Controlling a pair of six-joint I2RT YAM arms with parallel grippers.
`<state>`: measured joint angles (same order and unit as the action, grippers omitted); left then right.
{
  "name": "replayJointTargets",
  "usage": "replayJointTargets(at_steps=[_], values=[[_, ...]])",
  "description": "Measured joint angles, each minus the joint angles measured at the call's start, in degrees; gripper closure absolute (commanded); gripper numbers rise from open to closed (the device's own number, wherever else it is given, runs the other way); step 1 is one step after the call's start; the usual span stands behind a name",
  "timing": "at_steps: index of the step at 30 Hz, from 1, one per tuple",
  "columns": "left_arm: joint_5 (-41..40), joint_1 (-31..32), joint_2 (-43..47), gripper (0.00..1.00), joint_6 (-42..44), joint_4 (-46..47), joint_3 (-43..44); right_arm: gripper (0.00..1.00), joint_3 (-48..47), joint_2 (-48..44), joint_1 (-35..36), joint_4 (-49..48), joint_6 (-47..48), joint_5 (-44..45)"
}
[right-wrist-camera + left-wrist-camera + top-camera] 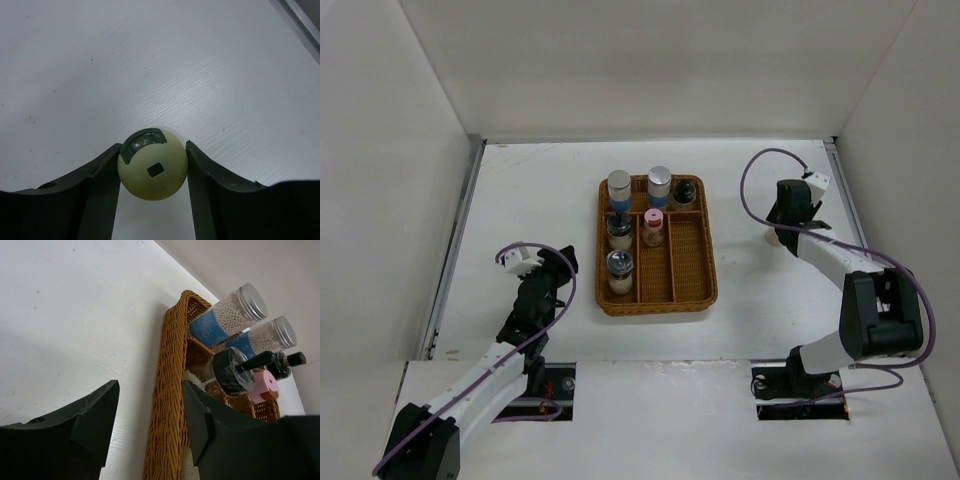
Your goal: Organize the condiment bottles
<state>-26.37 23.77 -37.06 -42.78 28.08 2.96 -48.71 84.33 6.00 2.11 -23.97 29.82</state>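
A brown wicker tray holds several condiment bottles. Two blue-labelled ones with silver caps stand at its far end, with a black-topped one beside them. A pink-capped one stands in the middle. Two more fill the left compartment. My right gripper is shut on the round pale yellow top of a shaker, which stands on the table right of the tray. My left gripper is open, just left of the tray's rim, with nothing in it.
White walls enclose the table on three sides. A metal strip runs along the table's right edge close to my right gripper. In the left wrist view the blue-labelled bottles and a black pourer top rise behind the rim.
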Motion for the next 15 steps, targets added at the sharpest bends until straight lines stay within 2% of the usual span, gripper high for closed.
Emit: replayJointTargets(at_steps=[5, 8, 15], values=[[0.0, 0.0, -0.4, 0.48, 0.0, 0.0, 0.0, 0.57, -0.1, -0.3, 0.7, 0.2, 0.0, 0.1], [-0.1, 0.0, -0.8, 0.48, 0.0, 0.0, 0.0, 0.58, -0.1, -3.1, 4.4, 1.2, 0.3, 0.7], [-0.7, 0.0, -1.3, 0.46, 0.0, 0.1, 0.0, 0.58, -0.1, -16.4, 25.3, 1.2, 4.0, 0.5]])
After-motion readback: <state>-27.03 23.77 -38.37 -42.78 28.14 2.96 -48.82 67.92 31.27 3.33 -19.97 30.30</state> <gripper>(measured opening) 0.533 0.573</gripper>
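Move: The right hand already grips the cream-capped bottle. The tray's empty right-hand compartment has its middle about 22 cm to the hand's left, 5 cm back and 6 cm below. The black-capped bottle in the far compartment is some 24 cm left and 9 cm farther out; the pink-capped one is about 32 cm left, level with the hand, both about 2 cm lower. From the left hand, the empty compartment lies about 31 cm right, 4 cm ahead and 8 cm down. Leftward and upward, gaining speed after a brief pause, the right hand carries the cream-capped bottle towards the tray's empty compartment, some 16 cm left and 10 cm up, easing a few centimetres back late on. The wrist swings about 25 degrees counter-clockwise and the fingertips tip up somewhat, while both fingers keep their pinch on the bottle. ##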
